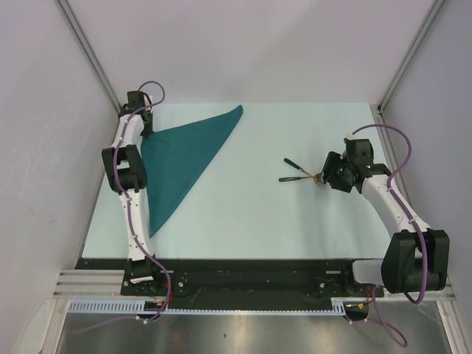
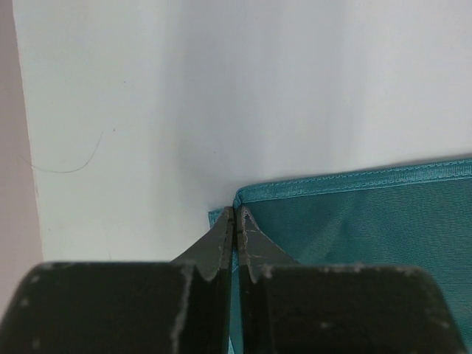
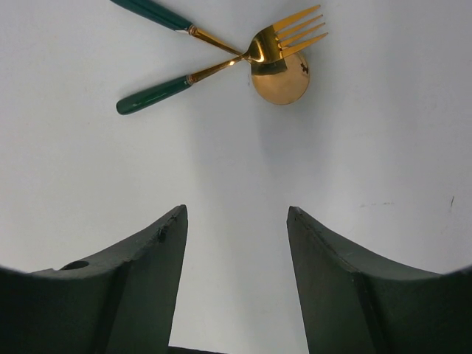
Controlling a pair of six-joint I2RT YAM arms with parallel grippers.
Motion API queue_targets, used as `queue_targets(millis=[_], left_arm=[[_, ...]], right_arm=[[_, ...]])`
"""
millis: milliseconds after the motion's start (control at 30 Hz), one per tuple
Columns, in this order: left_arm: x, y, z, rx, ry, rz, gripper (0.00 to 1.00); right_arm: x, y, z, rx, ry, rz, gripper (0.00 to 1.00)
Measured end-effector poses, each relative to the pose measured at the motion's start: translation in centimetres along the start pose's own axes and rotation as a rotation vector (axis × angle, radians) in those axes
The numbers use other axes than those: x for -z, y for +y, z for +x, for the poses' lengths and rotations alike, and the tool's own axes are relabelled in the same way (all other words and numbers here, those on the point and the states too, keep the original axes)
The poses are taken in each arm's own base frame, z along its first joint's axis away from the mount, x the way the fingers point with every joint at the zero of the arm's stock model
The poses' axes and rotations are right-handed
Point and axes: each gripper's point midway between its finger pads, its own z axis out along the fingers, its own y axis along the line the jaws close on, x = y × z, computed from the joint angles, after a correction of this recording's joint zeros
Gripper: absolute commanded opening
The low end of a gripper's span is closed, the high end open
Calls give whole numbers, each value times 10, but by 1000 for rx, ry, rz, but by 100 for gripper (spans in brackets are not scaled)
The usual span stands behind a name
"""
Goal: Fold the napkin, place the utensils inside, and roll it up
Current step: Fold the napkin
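Observation:
The teal napkin (image 1: 184, 158) lies folded into a triangle on the left half of the table, one point toward the back and one toward the front. My left gripper (image 1: 145, 127) is at its far left corner, shut at the napkin's (image 2: 369, 221) hemmed edge, with no cloth showing between the fingers (image 2: 254, 243). The two utensils lie crossed on the right half: a fork (image 3: 287, 37) and a spoon (image 3: 280, 82), both gold-headed with dark green handles (image 1: 292, 171). My right gripper (image 3: 236, 214) hangs open just right of their heads, holding nothing.
The pale table surface (image 1: 243, 221) is walled by white panels at the back and both sides. A dark rail (image 1: 251, 269) runs along the near edge between the arm bases.

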Motion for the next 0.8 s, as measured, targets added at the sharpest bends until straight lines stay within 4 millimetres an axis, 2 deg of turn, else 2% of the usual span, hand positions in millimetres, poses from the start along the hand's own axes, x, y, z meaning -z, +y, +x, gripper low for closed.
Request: queue_targets(millis=[167, 200, 267, 300, 367, 400, 600, 633, 700, 800], left_arm=[[-2, 0, -2, -4, -7, -2, 9], [-2, 1, -2, -4, -10, -2, 15], [-2, 1, -3, -5, -13, -3, 31], [-3, 1, -4, -7, -15, -4, 48], [-3, 3, -6, -11, -24, -15, 68], [-3, 4, -9, -7, -34, -18, 83], [1, 4, -13, 21, -59, -20, 100], [3, 2, -13, 28, -60, -11, 100], [13, -1, -14, 38, -63, -4, 100], [41, -7, -26, 38, -99, -1, 100]], right_arm=[[-4, 2, 4, 1, 17, 4, 62], [-5, 2, 5, 2, 19, 5, 62], [-5, 2, 5, 3, 21, 7, 62], [-6, 2, 6, 4, 23, 7, 62], [-6, 2, 6, 5, 25, 8, 62], [-7, 2, 6, 6, 25, 10, 62], [-10, 5, 4, -5, 15, 5, 63], [-11, 5, 3, -8, 15, 5, 63], [-15, 6, 2, -15, 16, 4, 63], [-26, 7, 2, -40, 21, 3, 62]])
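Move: The left fingers are shut on the folded napkin's far left corner, with the under layer's corner peeking out about 1 cm to the left and 1 cm below. The napkin's far right corner lies some 40 cm right and 14 cm ahead, its near point about 45 cm back and 8 cm right. From the right hand, the crossed utensils lie about 10 cm ahead, 4 cm left and 9 cm below; the held corner is roughly 27 cm ahead and 77 cm left. Nudge the left fingertips about 1 cm forward at the napkin's corner, open them wide to let the cloth go, then lift the left gripper straight up some 4 to 5 cm, edging back and to the right as it leaves. Meanwhile ease the half-open right gripper about 2 cm down and a little forward and left, towards the utensils, touching nothing. ##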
